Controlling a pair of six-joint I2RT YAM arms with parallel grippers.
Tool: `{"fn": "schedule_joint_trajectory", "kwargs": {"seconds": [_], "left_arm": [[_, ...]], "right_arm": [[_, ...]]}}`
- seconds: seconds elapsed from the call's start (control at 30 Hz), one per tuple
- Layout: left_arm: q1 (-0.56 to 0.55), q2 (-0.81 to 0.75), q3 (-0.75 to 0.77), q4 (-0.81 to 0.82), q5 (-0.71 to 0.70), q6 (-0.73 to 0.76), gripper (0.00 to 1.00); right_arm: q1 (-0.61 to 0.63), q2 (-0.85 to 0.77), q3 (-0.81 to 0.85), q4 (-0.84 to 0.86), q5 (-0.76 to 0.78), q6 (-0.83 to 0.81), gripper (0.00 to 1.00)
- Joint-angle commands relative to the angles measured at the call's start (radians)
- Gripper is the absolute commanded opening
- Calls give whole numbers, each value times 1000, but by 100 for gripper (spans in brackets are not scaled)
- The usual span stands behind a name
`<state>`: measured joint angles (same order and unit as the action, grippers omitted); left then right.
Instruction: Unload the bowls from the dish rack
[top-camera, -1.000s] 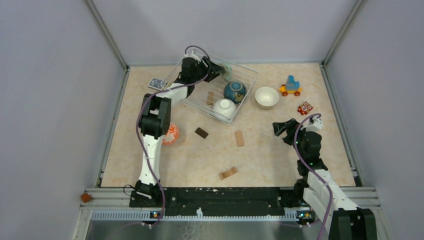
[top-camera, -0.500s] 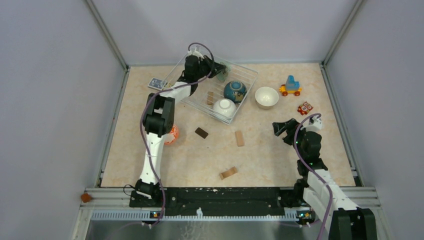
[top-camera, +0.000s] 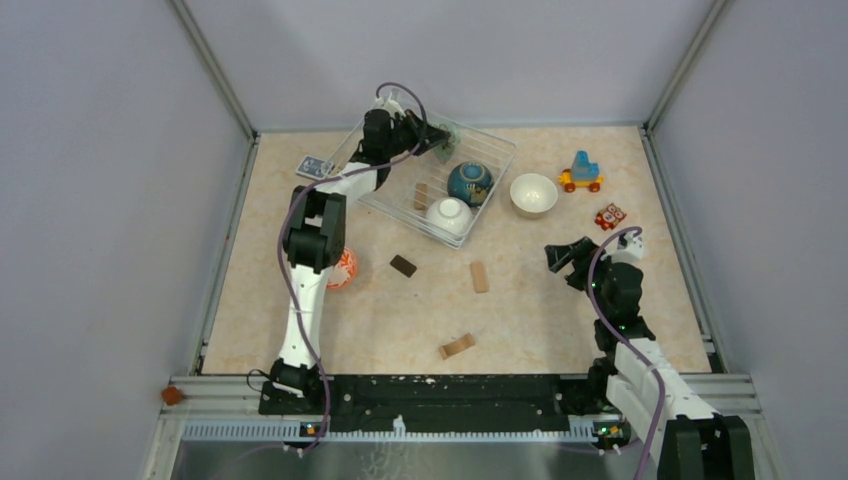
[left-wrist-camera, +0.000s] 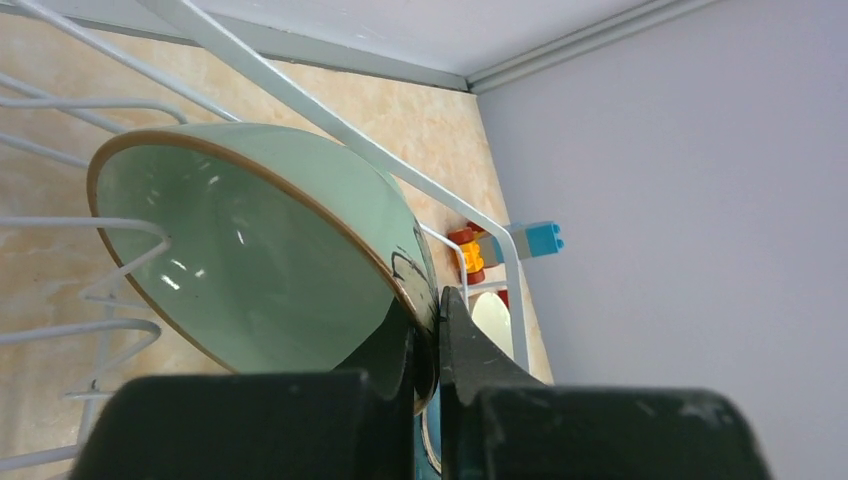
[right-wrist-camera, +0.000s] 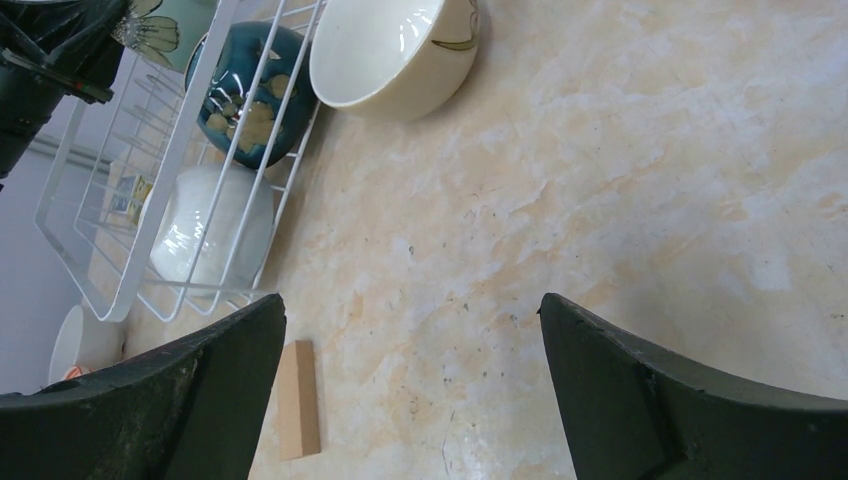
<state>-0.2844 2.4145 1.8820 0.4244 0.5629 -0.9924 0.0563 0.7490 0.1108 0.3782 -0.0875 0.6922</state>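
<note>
The white wire dish rack stands at the back of the table. My left gripper reaches into its far end and is shut on the rim of the mint green bowl, one finger inside and one outside, with the bowl tilted on its side. A dark blue bowl and an upturned white bowl also lie in the rack. On the table, a cream bowl sits right of the rack and an orange-red patterned bowl beside the left arm. My right gripper hangs open above bare table.
A toy train and a small red toy sit at the back right. Wooden blocks and a dark brown block lie mid-table. A card lies left of the rack. Another block is inside the rack.
My left gripper has closed on the mint green bowl's rim and shifted slightly toward the back. The right arm has not moved.
</note>
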Motion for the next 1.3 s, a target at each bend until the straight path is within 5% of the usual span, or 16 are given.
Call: {"fn": "schedule_joint_trajectory", "kwargs": {"seconds": [0.0,0.3,0.57,0.93,1.27], "left_arm": [[6,-98,35,207,111,-20,0],[17,-162,-15,375,245,-209,0],[0,-376,-189,318,280,-149,0],[-250,-684,-322,-321,66,434,0],[-573,-621,-223,-655,-252,933,0]], "right_arm": [[-6,4,9,51,-1,-3,96],[-6,3,7,58,-7,-6,96],[-6,-13,19,24,-40,-2,96],[-6,-64,270,-381,-71,-4,93],[-7,-88,535,-838,313,58,96]]}}
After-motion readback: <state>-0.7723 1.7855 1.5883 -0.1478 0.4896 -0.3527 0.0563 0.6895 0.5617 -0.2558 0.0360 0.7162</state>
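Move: The left hand already pinches the green bowl's rim in the rack. The open right gripper, the bowl's likely goal, stands about 31 cm back from that hand, 28 to its right and 7 lower. From the left hand, the beige bowl is some 10 cm back, 23 right; the teal bowl 9 back, 6 right; the white bowl 18 straight back, all 10–14 below. For the right hand, the green bowl is about 33 cm ahead, 27 left and 7 up. Up and back at first, then back, right and down in an arc, the left hand carries the green bowl from the rack towards the right gripper, ending about 29 cm farther back. The left wrist turns some 30 degrees clockwise and rolls, keeping its rim pinch. Late on, the empty right hand rises about 8.5 cm, fingers still wide open. ##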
